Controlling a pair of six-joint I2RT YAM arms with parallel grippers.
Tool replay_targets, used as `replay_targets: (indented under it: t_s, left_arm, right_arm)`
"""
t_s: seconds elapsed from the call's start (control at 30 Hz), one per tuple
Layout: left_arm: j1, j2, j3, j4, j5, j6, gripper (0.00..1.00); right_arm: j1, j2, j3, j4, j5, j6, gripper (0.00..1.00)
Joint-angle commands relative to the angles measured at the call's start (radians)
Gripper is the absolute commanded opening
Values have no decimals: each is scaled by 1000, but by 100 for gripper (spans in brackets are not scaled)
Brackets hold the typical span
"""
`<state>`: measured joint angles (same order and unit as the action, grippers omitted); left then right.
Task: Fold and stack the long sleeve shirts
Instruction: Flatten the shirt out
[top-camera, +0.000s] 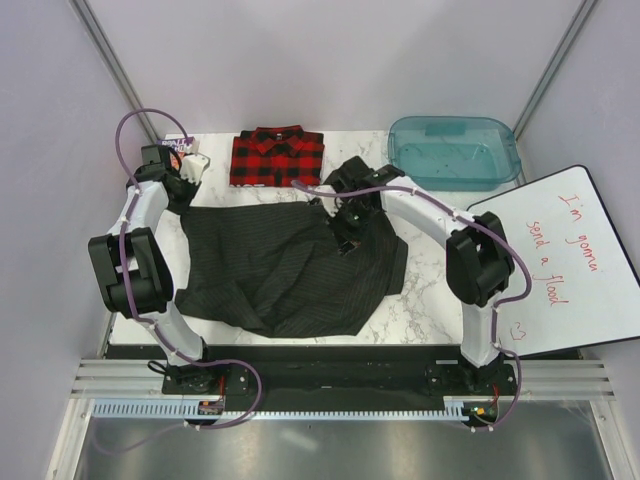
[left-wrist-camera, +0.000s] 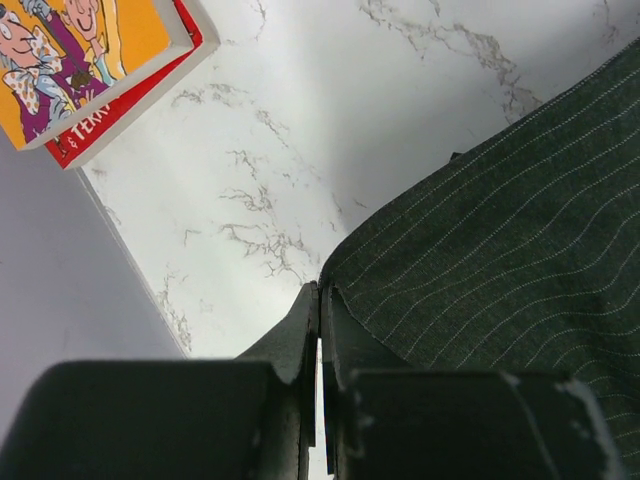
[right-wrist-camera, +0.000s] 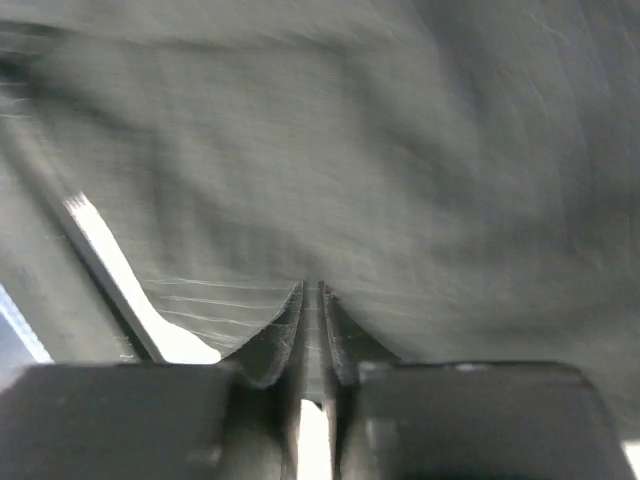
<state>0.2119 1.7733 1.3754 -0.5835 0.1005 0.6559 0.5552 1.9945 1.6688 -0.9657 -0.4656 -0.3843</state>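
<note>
The dark pinstriped long sleeve shirt (top-camera: 290, 270) lies spread and rumpled across the middle of the marble table (top-camera: 430, 310). My left gripper (top-camera: 186, 200) is at its far left corner. In the left wrist view the left gripper (left-wrist-camera: 322, 293) is shut, with the edge of the pinstriped cloth (left-wrist-camera: 500, 230) pinched at its tips. My right gripper (top-camera: 346, 238) is moving above the shirt's far right part. The right wrist view shows the right gripper (right-wrist-camera: 312, 288) nearly shut and empty above the dark cloth (right-wrist-camera: 330, 150). The red-and-black plaid shirt (top-camera: 277, 157) lies folded at the back.
A colourful book (left-wrist-camera: 90, 60) lies at the table's far left corner, close to the left gripper. A teal plastic bin (top-camera: 453, 150) stands at the back right. A whiteboard with red writing (top-camera: 560, 265) leans off the table's right side. Grey walls close in on both sides.
</note>
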Motion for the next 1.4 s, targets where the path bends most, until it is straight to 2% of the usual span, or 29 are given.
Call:
replay_targets:
  t_s: [0.0, 0.03, 0.1, 0.23, 0.3, 0.4, 0.63, 1.07, 1.17, 1.3, 1.37]
  left_arm:
    - [4, -40, 14, -16, 41, 1, 2]
    - [4, -41, 16, -19, 47, -1, 2]
    - [4, -35, 27, -29, 57, -9, 2]
    - [6, -18, 50, -50, 61, -12, 2]
    - [4, -12, 62, -55, 59, -9, 2]
    - [4, 5, 82, -70, 56, -10, 2]
    - [4, 15, 97, -73, 56, -30, 2]
    - [4, 12, 80, -72, 57, -45, 2]
    - [4, 12, 82, -73, 54, -45, 2]
    - [6, 17, 86, -72, 50, -42, 2]
    - [4, 20, 90, -72, 50, -45, 2]
  right_arm:
    - [-45, -75, 15, -13, -93, -36, 30]
    - [-81, -74, 37, -8, -114, 0, 38]
    - [-196, -54, 64, 19, -99, 34, 39]
    - [-299, -17, 114, 107, 71, 85, 30]
    - [-304, 9, 123, 133, 177, 78, 27]
    - [-304, 61, 154, 128, 238, 67, 25]
    - [-304, 115, 174, 124, 209, 59, 32]
    - [-302, 207, 206, 163, 222, 58, 34]
    - [-298, 208, 216, 162, 194, 65, 36]
    - [-293, 196, 204, 156, 163, 59, 48]
    - [-288, 197, 209, 159, 169, 65, 49]
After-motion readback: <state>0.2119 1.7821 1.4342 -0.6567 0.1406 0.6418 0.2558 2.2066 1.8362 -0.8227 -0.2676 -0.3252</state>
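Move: The shirt's rumpled upper right edge lies about 14 cm ahead of the right hand, 11 cm to its right and roughly 6 cm below. From the same hand, the blue bin stands some 30 cm ahead and 32 cm right; the folded plaid shirt is 30 cm ahead and 19 cm left. From the left hand, still pinching the opposite upper corner, that right edge is level, about 59 cm to the right. Opening halfway, the right hand swings some 18 cm forward and right, then sinks beside the shirt's upper right edge. ##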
